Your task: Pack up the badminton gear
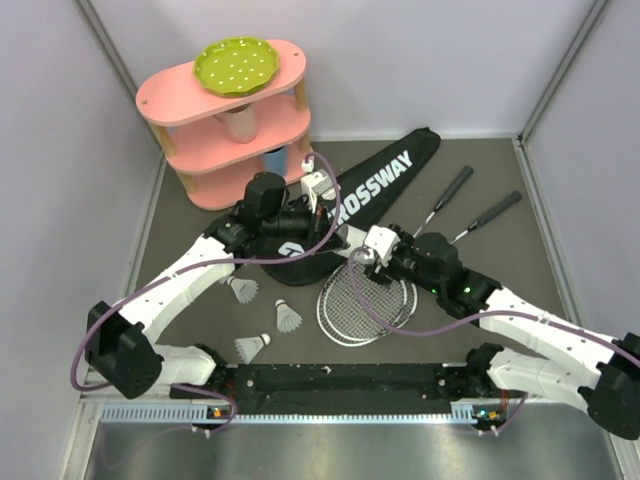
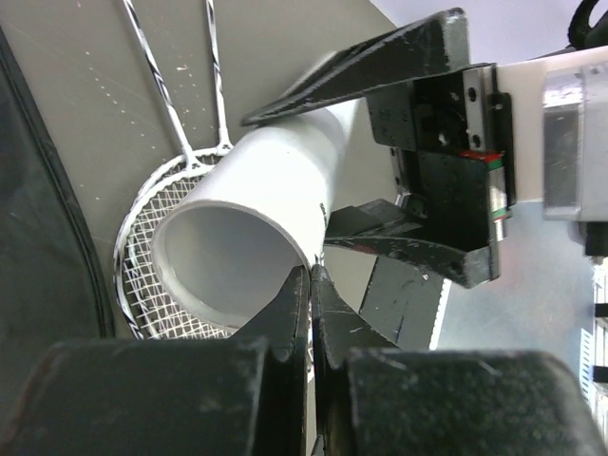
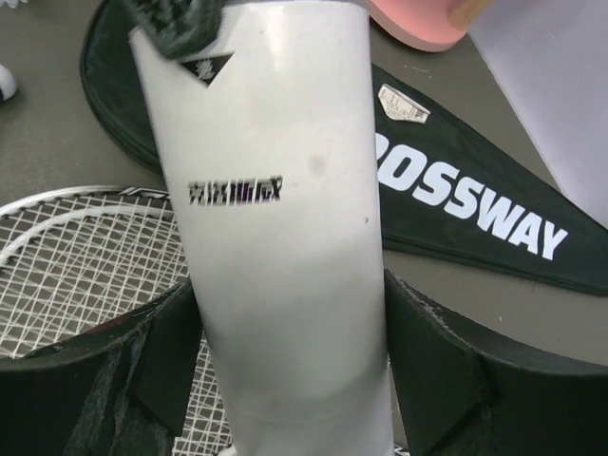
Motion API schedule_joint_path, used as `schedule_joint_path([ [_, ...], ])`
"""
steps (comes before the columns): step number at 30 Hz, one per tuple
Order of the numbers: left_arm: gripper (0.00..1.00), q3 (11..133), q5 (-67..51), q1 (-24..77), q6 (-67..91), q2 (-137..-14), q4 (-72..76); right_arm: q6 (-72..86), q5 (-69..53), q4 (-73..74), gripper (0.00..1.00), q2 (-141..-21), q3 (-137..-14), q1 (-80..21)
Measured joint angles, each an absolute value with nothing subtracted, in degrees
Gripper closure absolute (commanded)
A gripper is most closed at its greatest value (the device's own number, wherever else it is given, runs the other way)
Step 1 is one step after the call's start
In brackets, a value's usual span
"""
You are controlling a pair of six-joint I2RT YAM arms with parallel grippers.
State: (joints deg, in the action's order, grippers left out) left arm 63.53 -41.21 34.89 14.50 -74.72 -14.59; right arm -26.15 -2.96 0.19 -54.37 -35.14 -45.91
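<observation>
My right gripper (image 3: pixel 290 294) is shut on the long white tube (image 3: pixel 275 237), a jaw pressed on either side of its body. In the left wrist view the tube (image 2: pixel 266 190) is tilted above the table with its open mouth raised and facing the camera. My left gripper (image 2: pixel 311 271) is shut on the mouth's rim. Under the tube lie two racket heads (image 1: pixel 365 300), stacked, their black handles (image 1: pixel 455 185) pointing to the far right. The black CROSSWAY bag (image 1: pixel 385 180) lies behind them. Three shuttlecocks (image 1: pixel 288 318) sit on the table near the left arm.
A pink three-tier shelf (image 1: pixel 235 110) with a green dotted plate (image 1: pixel 235 62) on top stands at the back left, close to the left arm's wrist. Grey walls close in the table on the left, right and back.
</observation>
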Motion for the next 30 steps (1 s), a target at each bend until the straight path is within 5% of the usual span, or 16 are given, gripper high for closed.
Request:
schedule_joint_path([
  [6, 1.00, 63.48, -42.11, 34.98, 14.79, -74.72, -14.66, -28.38, 2.72, 0.80, 0.28, -60.47, -39.59, -48.03],
  [17, 1.00, 63.33, -42.02, 34.98, 13.52, -73.91, -14.17, -32.08, 9.54, -3.44, 0.65, -61.43, -38.74, -50.22],
  [30, 1.00, 61.17, -45.28, 37.21, 15.31, -61.41, -15.20, -35.57, 13.54, -16.43, 0.74, -54.15, -23.88, -49.52],
])
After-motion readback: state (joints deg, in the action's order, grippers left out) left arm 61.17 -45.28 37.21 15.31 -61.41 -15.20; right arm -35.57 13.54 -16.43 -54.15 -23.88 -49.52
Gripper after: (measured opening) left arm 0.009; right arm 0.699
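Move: The clear lid on the tube's mouth has its near rim already pinched in the left fingertips; its middle lies about 3 cm ahead and 2 cm right of the left hand, barely below. From the right hand, gripping the tube, it is some 4 cm ahead, 8 cm left and 2 cm up. Some 20 cm beneath, from the left hand, the racket heads lie level and 7 right, the bag's middle 20 ahead and level sideways, the nearest shuttlecock 8 back, 13 left. The lid stays pinched by its rim in the shut left fingers, nearly still for the first half, while the right hand moves the tube about 2.5 cm forward and slightly left, then tips its fingers up some 15 degrees. The left hand then pulls back and up, about 6 cm each way, and the right hand, keeping its hold, draws the tube right and down. ##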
